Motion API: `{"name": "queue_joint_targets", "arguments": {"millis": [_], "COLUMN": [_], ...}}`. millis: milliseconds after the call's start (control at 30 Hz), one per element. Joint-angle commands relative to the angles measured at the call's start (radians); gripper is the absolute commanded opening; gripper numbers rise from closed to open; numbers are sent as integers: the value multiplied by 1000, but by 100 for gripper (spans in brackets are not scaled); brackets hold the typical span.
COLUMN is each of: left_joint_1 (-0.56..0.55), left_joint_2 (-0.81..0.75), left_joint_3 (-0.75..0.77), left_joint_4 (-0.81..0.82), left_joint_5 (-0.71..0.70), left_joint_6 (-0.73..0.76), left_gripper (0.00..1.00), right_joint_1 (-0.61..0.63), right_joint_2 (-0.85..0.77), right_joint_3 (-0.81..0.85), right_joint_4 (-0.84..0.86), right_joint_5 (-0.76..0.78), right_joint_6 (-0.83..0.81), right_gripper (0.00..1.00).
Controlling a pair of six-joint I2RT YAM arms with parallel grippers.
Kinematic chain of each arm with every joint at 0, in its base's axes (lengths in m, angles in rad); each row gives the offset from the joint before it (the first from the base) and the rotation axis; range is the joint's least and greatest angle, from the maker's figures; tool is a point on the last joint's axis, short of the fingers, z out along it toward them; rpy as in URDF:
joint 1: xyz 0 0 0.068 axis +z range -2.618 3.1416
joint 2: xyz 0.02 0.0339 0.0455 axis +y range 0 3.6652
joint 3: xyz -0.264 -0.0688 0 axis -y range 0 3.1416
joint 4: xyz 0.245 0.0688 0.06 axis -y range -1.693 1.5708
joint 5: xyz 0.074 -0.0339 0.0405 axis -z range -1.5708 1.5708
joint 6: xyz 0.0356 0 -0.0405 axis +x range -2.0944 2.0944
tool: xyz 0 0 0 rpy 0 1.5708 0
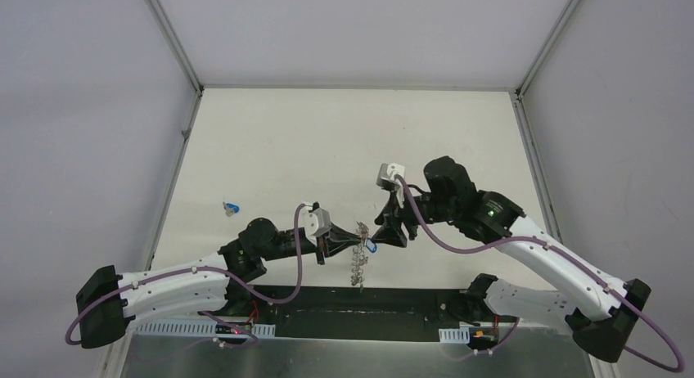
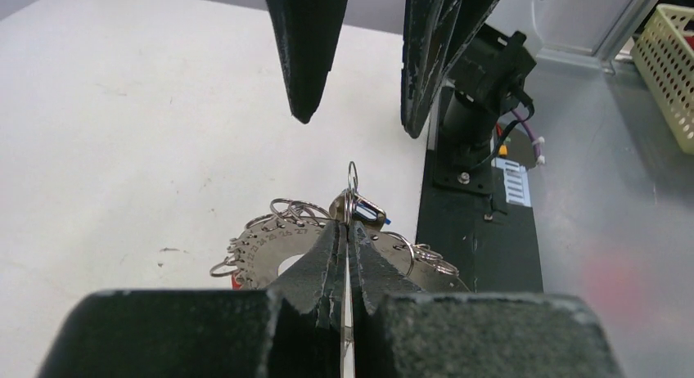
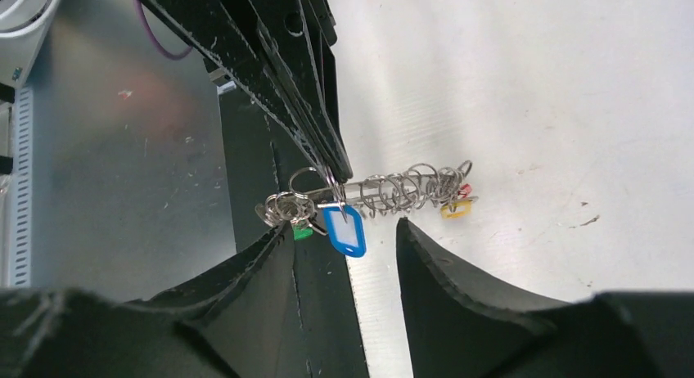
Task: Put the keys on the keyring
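The keyring (image 3: 393, 190) is a silvery metal disc edged with many small wire loops, held up on edge above the table's near edge. My left gripper (image 2: 348, 224) is shut on its rim, the disc (image 2: 270, 247) showing just past the fingers. A blue-tagged key (image 3: 344, 229) hangs from the keyring beside that grip. My right gripper (image 3: 345, 227) is open, its fingers on either side of the blue tag without touching it. Green (image 3: 301, 231), yellow (image 3: 454, 208) and red (image 3: 465, 190) tags also hang from the loops. From above, the keyring (image 1: 358, 259) hangs between both grippers.
Another small blue-tagged key (image 1: 232, 207) lies on the white table at the left. The arms' black base plate (image 1: 368, 300) and grey metal shelf lie just below the keyring. A cream basket (image 2: 667, 67) stands off to the side.
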Motion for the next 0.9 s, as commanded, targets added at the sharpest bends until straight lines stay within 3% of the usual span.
{"name": "queue_joint_targets", "arguments": {"millis": [0, 233, 367, 433, 567, 867], "left_joint_1": [-9, -9, -9, -8, -8, -8], "left_joint_2": [-39, -35, -33, -33, -32, -28], "left_joint_3": [-17, -47, -43, -41, -38, -32], "left_joint_4": [225, 338, 349, 351, 350, 348], "left_joint_5": [-20, 30, 59, 61, 61, 62], "left_joint_6": [-33, -28, -27, -27, -26, -25], "left_gripper": [0, 0, 0, 0, 0, 0], "right_joint_1": [-36, -91, -99, -102, -104, -104], "right_joint_2": [-119, -179, -191, -195, -190, -141], "right_joint_3": [-74, -146, -167, -178, -191, -199], "right_joint_4": [195, 320, 389, 413, 435, 444], "right_joint_5": [-20, -207, -213, -313, -326, -353], "right_joint_6": [57, 99, 100, 108, 114, 124], "right_gripper": [51, 47, 46, 43, 34, 29]}}
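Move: For the open right hand, the small ring aimed at stands about 3 cm to its left, level with it fore and aft and some 2 cm lower. The blue tag hangs about 2 cm back, 2 cm left and 4 cm below that hand; the keyring disc's middle is 5 cm left, 2 cm back and 8 cm down. From the left hand, which already pinches it, the small ring pokes out about 1 cm right and 1 cm up. Still pinching the small ring, the left hand lifts it and the hanging keyring about 4 cm, fingers tipping up some 10 degrees, then holds still. The right hand rises about as far and draws 2 cm back, first easing right, then left again towards the ring; its fingers swing up some 20 degrees to near level and close partway at the ring without shutting. ##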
